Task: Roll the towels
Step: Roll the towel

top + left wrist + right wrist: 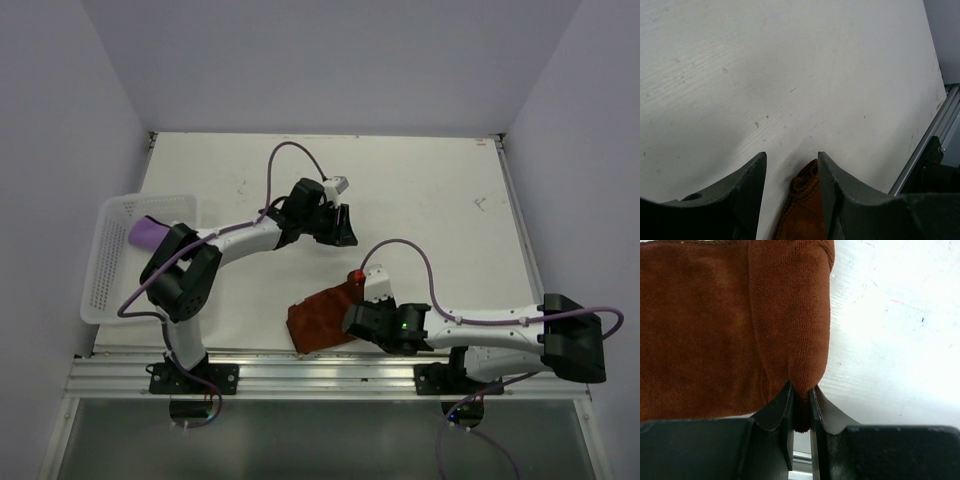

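The rust orange-brown towel (318, 322) lies near the table's front edge, between the two arms. Its right side is turned over into a thick fold (790, 315). My right gripper (352, 320) (800, 387) is shut on the near end of that fold. My left gripper (345, 228) (790, 155) is open and held above the table, farther back than the towel. A corner of the orange towel (802, 205) shows between its fingers, close to the right finger (840, 195), and is not pinched. The purple towel (147, 233) lies in the basket at the left.
A white perforated basket (105, 270) stands at the table's left edge, beside the left arm. The metal rail (320, 375) runs along the near edge, just in front of the orange towel. White walls enclose the table on three sides.
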You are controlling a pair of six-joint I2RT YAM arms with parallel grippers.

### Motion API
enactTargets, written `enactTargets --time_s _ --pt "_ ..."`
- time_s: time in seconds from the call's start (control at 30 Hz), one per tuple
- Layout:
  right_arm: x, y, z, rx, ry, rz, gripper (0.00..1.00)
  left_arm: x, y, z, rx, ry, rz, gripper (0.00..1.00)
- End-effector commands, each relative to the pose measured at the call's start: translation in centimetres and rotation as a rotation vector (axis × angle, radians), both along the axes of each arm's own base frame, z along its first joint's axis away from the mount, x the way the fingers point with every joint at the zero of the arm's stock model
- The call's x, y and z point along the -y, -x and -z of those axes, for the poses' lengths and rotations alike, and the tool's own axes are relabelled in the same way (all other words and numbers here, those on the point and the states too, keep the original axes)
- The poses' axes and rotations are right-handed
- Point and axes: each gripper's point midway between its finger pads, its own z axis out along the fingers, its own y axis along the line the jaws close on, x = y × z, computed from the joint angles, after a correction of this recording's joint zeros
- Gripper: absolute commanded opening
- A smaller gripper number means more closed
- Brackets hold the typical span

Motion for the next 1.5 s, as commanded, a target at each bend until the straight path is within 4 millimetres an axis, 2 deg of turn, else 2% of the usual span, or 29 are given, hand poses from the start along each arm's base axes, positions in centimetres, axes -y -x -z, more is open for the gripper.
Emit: enactTargets --time_s 0.0,0.17,0.37,0.57,0.67,0.9,1.07,1.17,1.33,1.47 --pt "-0.4 -0.9 -1.9 0.112 0.07 -0.008 0.0 -0.3 -0.4 -2.6 0.018 0.021 -0.035 0.5" --pt "-1.1 -0.9 -2.3 0.174 0.165 -0.031 0.0 -0.8 0.1 -2.0 0.006 0.01 -0.042 0.5" --pt "-2.4 -0.4 -2.9 0.252 0.304 -0.095 0.0 -0.7 0.4 -3.1 0.015 0.038 -0.035 0.5" --pt "-3.7 0.9 -2.3 0.304 0.495 -0.168 0.0 -0.5 0.6 -4.4 0.029 0.061 -0.024 0.5" --pt "-4.6 1.3 -2.2 0.31 0.521 -0.189 0.0 -0.5 0.7 -4.6 0.028 0.068 -0.02 0.5" --pt "-5.3 2.3 -1.1 0.299 0.618 -0.252 0.0 -0.6 1.2 -5.3 0.028 0.085 -0.011 0.5" --pt "-5.8 2.6 -0.8 0.29 0.638 -0.279 0.0 0.1 2.5 -6.3 0.034 0.111 0.02 0.5" --pt "-6.1 2.7 -0.8 0.283 0.65 -0.29 0.0 1.1 4.4 -6.4 0.031 0.114 0.072 0.5" --pt "-6.3 2.9 -0.4 0.275 0.715 -0.312 0.0 1.9 7.8 -4.8 -0.007 0.109 0.156 0.5" --pt "-6.8 3.2 -0.1 0.263 0.754 -0.329 0.0 2.3 9.3 -4.3 -0.027 0.159 0.202 0.5"
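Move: The right fingers already pinch the near end of the brown roll, whose middle lies about 6 cm ahead and 2 cm left of them. The flat towel still to be rolled has its middle roughly 12 cm to their left and 1 cm ahead, some 3 cm lower; the table's near edge is about 7 cm straight back. From the half-open left hand, the roll's far end lies about 8 cm back, 3 cm right and 7 cm below. Keeping its pinch on the roll's near end, the right hand carries it about 6 cm left and some 3 cm back towards the flat towel, rolling over to the left by roughly 45 degrees about its own fingers, left side going down, quickly at first and then easing. The left hand hangs nearly still beyond the roll, rises 3 to 4 cm and then swings back about 8 cm and slightly left towards the roll's far end, fingers staying half open and its wrist turning a little clockwise. ##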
